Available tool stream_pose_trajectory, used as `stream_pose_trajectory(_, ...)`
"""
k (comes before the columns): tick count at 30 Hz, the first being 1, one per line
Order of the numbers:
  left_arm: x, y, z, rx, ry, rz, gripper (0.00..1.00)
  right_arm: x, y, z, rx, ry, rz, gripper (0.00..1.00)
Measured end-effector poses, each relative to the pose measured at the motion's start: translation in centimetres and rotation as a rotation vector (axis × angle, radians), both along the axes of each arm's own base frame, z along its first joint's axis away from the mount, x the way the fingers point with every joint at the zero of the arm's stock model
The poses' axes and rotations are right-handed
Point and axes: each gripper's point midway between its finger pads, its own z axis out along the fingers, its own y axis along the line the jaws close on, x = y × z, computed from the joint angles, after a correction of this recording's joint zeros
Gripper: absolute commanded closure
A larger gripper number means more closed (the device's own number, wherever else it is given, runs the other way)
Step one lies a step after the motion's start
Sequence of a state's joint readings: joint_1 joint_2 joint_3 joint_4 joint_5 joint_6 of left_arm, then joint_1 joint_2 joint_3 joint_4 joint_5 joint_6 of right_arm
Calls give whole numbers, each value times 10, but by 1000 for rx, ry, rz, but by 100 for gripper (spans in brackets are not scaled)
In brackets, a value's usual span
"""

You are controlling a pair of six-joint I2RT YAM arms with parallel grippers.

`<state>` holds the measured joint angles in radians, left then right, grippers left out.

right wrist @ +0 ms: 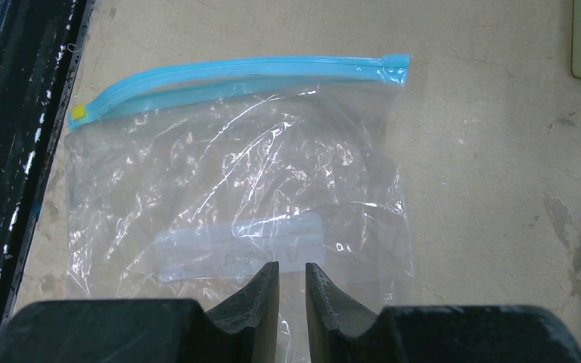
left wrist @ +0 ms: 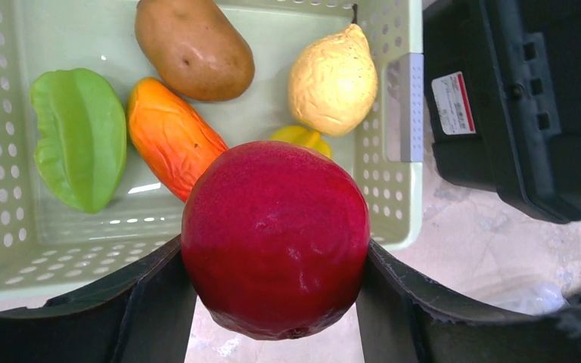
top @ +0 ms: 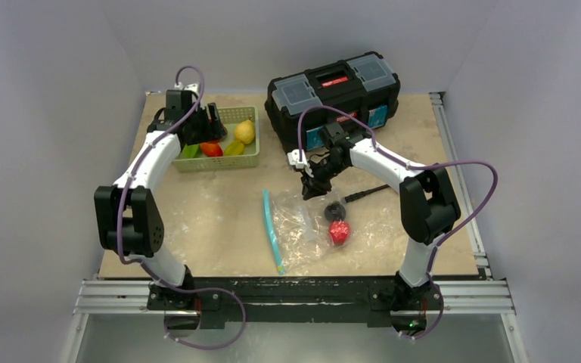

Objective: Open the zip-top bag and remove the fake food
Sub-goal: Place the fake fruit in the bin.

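Observation:
My left gripper is shut on a dark red round fake fruit, held just above the near rim of the green basket. The top view shows this gripper over the basket. The clear zip-top bag lies flat on the table with its teal zip strip on the far side from my right gripper. That gripper hovers over the bag's back edge, jaws a narrow gap apart with nothing between them. A small red fake food lies at the bag's right edge.
The basket holds a green starfruit, an orange piece, a brown potato and a yellow pear. A thin black rod-like piece lies beside the bag. A black toolbox stands at the back.

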<state>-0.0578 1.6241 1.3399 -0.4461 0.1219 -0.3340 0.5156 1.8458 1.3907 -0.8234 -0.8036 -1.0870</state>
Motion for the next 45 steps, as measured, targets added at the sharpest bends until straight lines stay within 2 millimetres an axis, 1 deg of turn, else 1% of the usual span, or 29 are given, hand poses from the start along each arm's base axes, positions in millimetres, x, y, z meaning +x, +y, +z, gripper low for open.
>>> stream_pose_trajectory(4,11,5,-13,1,34,13,90,0,0,0,0,0,0,81)
stream_pose_trajectory(7,15,8,-24,-4,66,23,85,0,0,0,0,-1,2,81)
stream_pose_trajectory(9,18,10,-29,-7,81,27,79,0,0,0,0,-1,2,81)
stream_pose_trajectory(13,23,12,-36,-17,102,35,64,0,0,0,0,-1,2,81)
stream_pose_trajectory(14,24,12,-37,-19,103,37,57,0,0,0,0,-1,2,81)
stream_pose_trajectory(19,33,13,-38,-28,104,40,34,0,0,0,0,-1,2,81)
stream_pose_trajectory(22,36,13,-38,-34,106,40,17,0,-1,-1,0,-1,1,81)
stream_pose_trajectory(23,37,13,-38,-35,106,39,15,0,-1,-1,0,-2,2,81)
stream_pose_trajectory(24,37,13,-38,-35,105,39,10,0,-1,-1,0,-2,2,81)
stream_pose_trajectory(26,37,13,-37,-36,104,39,8,0,-2,-1,-1,-1,1,81)
stream_pose_trajectory(32,37,13,-36,-35,101,39,6,0,-3,-1,-2,1,-1,80)
stream_pose_trajectory(35,37,13,-29,-36,85,38,6,0,-3,-1,-3,1,1,80)
stream_pose_trajectory(38,30,12,-10,-42,41,31,6,0,-3,0,-2,0,0,80)
stream_pose_trajectory(41,12,8,18,-58,-31,15,5,-1,-5,3,1,-7,-1,80)
stream_pose_trajectory(42,7,8,26,-62,-52,10,3,-1,-6,5,4,-11,-3,80)
stream_pose_trajectory(45,-14,5,52,-74,-132,-5,0,0,-8,16,19,-38,-10,80)
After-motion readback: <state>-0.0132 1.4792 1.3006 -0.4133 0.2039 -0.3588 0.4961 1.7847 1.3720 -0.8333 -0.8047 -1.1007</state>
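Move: The left hand already holds the red fruit; the bin's middle lies about 4 cm ahead, 2 cm left and 12 cm below. In the bin, the orange fruit is about 2 cm ahead and 3 left of the hand, the pear 6 ahead and 6 right, and the yellow star fruit 2 ahead and 3 right. From the right hand, the bin's middle is some 15 cm ahead and 25 cm left. Left hand eases about 5 cm forward-down into the bin, opens, releases the red fruit, then rises 8 cm, drawing back. ##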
